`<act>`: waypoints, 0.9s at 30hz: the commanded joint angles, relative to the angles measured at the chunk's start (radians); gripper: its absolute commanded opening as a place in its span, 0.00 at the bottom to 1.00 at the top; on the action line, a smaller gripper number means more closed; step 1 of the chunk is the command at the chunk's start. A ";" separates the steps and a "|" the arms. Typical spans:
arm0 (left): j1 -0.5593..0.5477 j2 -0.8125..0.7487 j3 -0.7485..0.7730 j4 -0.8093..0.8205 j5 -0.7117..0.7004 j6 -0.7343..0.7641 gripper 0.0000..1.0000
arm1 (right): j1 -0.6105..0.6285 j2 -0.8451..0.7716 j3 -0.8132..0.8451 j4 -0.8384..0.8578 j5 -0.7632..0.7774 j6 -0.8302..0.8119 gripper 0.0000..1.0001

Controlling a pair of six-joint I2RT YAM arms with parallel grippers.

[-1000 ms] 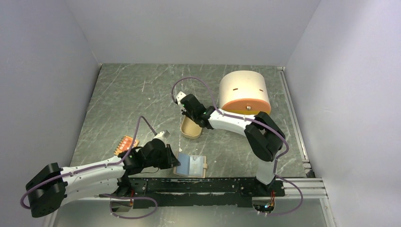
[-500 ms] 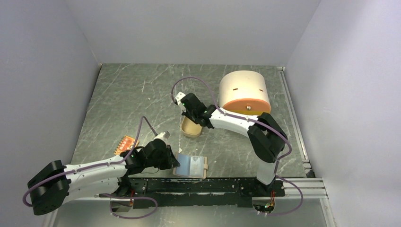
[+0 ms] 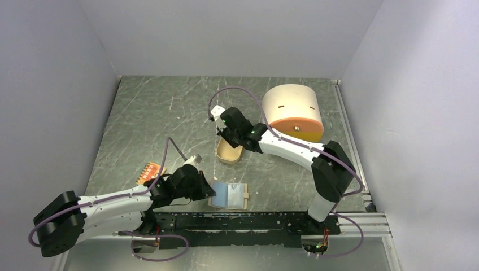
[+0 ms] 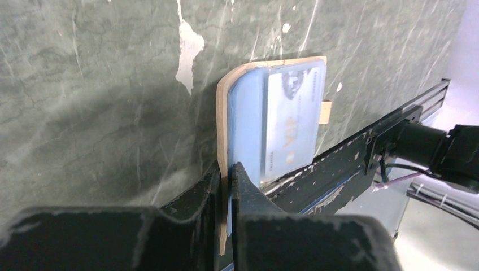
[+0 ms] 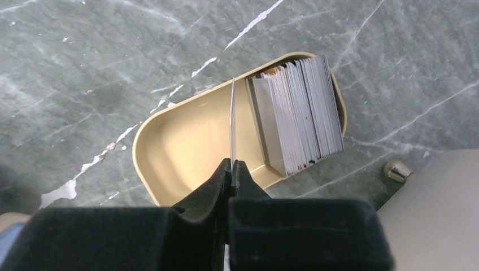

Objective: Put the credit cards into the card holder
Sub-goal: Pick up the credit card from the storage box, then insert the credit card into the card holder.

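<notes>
The card holder (image 3: 229, 196) lies open near the table's front edge, tan outside with a blue lining. A light blue credit card (image 4: 291, 121) sits in its pocket. My left gripper (image 4: 227, 169) is shut on the holder's left edge. Over the oval tan tray (image 5: 181, 147), my right gripper (image 5: 232, 164) is shut on one thin whitish card (image 5: 232, 124), seen edge-on and upright. A stack of several whitish-grey cards (image 5: 299, 113) stands on edge at the tray's right end. In the top view the right gripper (image 3: 226, 131) hangs just above the tray (image 3: 227, 153).
A large cream rounded box with an orange front (image 3: 292, 110) stands right of the tray. An orange-red dotted piece (image 3: 151, 171) lies left of the left wrist. The black rail (image 3: 254, 220) runs along the front edge, close to the holder.
The right jaws have shut on a single card and the right arm has shifted a little. The left jaws have tightened slightly on the holder's edge, which stays in place.
</notes>
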 commanded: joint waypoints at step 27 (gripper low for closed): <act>0.077 0.031 -0.132 0.309 0.106 -0.094 0.33 | 0.074 -0.615 -0.795 0.522 -0.276 1.038 0.00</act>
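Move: The card in my right fingers is going to the card holder, lying open about 21 cm back, 2 cm to the right and 10 cm below. The storage box is right under me, its middle about 2 cm back, 2 cm right and 9 cm down; its row of cards is 2 cm ahead, 3 cm right, 7 cm down. My left hand grips the holder's left edge, the holder's middle about 6 cm to its right, level fore and aft, 2 cm lower. I carry the pinched card about 15 cm back from above the storage box towards the open card holder, drifting slightly right, first rising some 3 cm and then sinking again, while my right wrist rolls and swings some 50 degrees so the fingers point more to the left. My left hand shifts the holder forward, eases back slightly, and opens partway around its edge. ##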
